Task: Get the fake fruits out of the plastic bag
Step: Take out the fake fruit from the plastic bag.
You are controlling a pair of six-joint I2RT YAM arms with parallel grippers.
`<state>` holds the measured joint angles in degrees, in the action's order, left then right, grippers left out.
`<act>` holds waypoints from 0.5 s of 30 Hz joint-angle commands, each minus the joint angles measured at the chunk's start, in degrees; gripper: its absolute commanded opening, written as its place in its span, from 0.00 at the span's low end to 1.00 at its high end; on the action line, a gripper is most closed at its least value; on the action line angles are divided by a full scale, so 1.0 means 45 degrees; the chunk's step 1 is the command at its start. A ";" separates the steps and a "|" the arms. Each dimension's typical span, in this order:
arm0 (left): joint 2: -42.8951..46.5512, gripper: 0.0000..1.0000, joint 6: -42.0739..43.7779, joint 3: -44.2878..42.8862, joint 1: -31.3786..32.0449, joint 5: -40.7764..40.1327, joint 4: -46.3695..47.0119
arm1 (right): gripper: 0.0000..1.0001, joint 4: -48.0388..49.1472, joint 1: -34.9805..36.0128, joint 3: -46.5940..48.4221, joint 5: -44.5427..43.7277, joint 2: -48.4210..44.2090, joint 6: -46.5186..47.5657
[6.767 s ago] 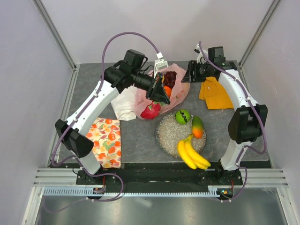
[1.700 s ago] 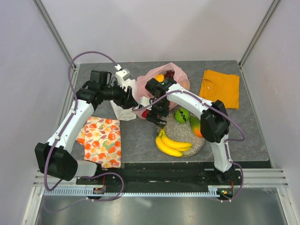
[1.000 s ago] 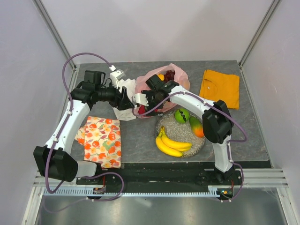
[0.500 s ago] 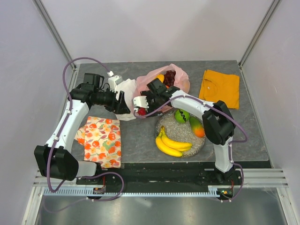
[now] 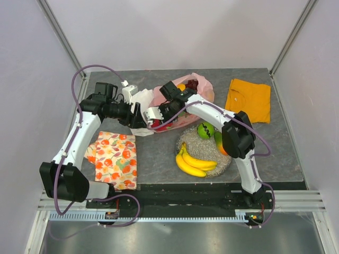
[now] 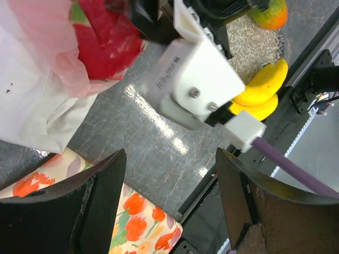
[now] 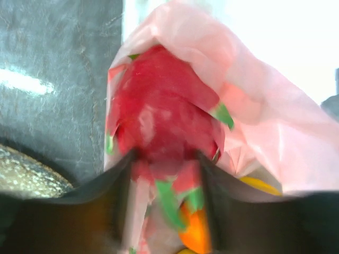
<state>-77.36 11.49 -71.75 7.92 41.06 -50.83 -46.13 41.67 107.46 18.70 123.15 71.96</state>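
Note:
The pink plastic bag (image 5: 204, 90) lies at the back of the table with its mouth toward the left. A pink dragon fruit (image 7: 164, 124) sits in that mouth with thin film around it. My right gripper (image 7: 165, 159) has a finger pressed on each side of its near end. Dark grapes (image 5: 192, 84) and an orange (image 7: 196, 233) lie deeper in the bag. My left gripper (image 6: 169, 201) hangs open just left of the bag, above bare table, holding nothing. Bananas (image 5: 193, 163), a green fruit (image 5: 205, 129) and a mango (image 5: 220, 143) rest on the silver dish (image 5: 204, 148).
A white cloth (image 5: 142, 98) lies bunched against the bag's left side, under my left arm. The flower-patterned cloth (image 5: 115, 159) is at the front left. An orange cloth (image 5: 249, 99) lies at the back right. The right wrist housing (image 6: 193, 84) fills the middle of the left wrist view.
My right gripper has slid left to the bag's mouth, and its jaws have narrowed onto the dragon fruit. The left arm has barely moved over the last second.

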 commanded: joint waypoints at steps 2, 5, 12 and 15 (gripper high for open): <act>0.0278 0.75 0.0123 0.0123 -0.0178 0.0407 0.0299 | 0.36 -0.1840 -0.0022 0.0534 0.0805 0.0408 -0.0346; 0.0336 0.75 0.0065 0.0065 -0.0218 0.0427 0.0357 | 0.29 -0.1547 -0.0177 0.0476 0.0962 -0.0548 -0.0911; 0.0258 0.75 0.0045 -0.0306 -0.0257 0.0504 0.0669 | 0.17 -0.1954 -0.0315 0.0241 0.1723 -0.3185 -0.1791; 0.0102 0.75 0.0006 -0.0560 -0.0276 0.0602 0.0787 | 0.15 -0.2073 -0.0256 0.0261 0.1958 -0.3888 -0.2689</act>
<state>-77.32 11.46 -71.50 7.11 41.17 -49.98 -54.89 40.10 107.59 22.52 114.19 64.95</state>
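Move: The red dragon fruit lies in the plastic bag's mouth between the right hand's still-open fingers, its middle roughly 3 cm to their left, level fore and aft and 3 cm below. From that hand the watermelon stands about 17 cm right and 4 cm back, the bananas 13 cm right and 18 cm back, and a yellow fruit inside the bag 8 cm right and 14 cm ahead. From the left hand, the dragon fruit is some 7 cm ahead, 10 cm right and 14 cm below. The right hand's fingers, already partly closed, finish shutting on the near, leafy end of the dragon fruit and keep that pinch while the hand rises only a little at first. Then it lifts faster, about 6 cm in all, drawing back some 3 cm and nearly as far to its right, up out of the bag's mouth and towards the bananas on the plate, with the wrist tilting only slightly. ##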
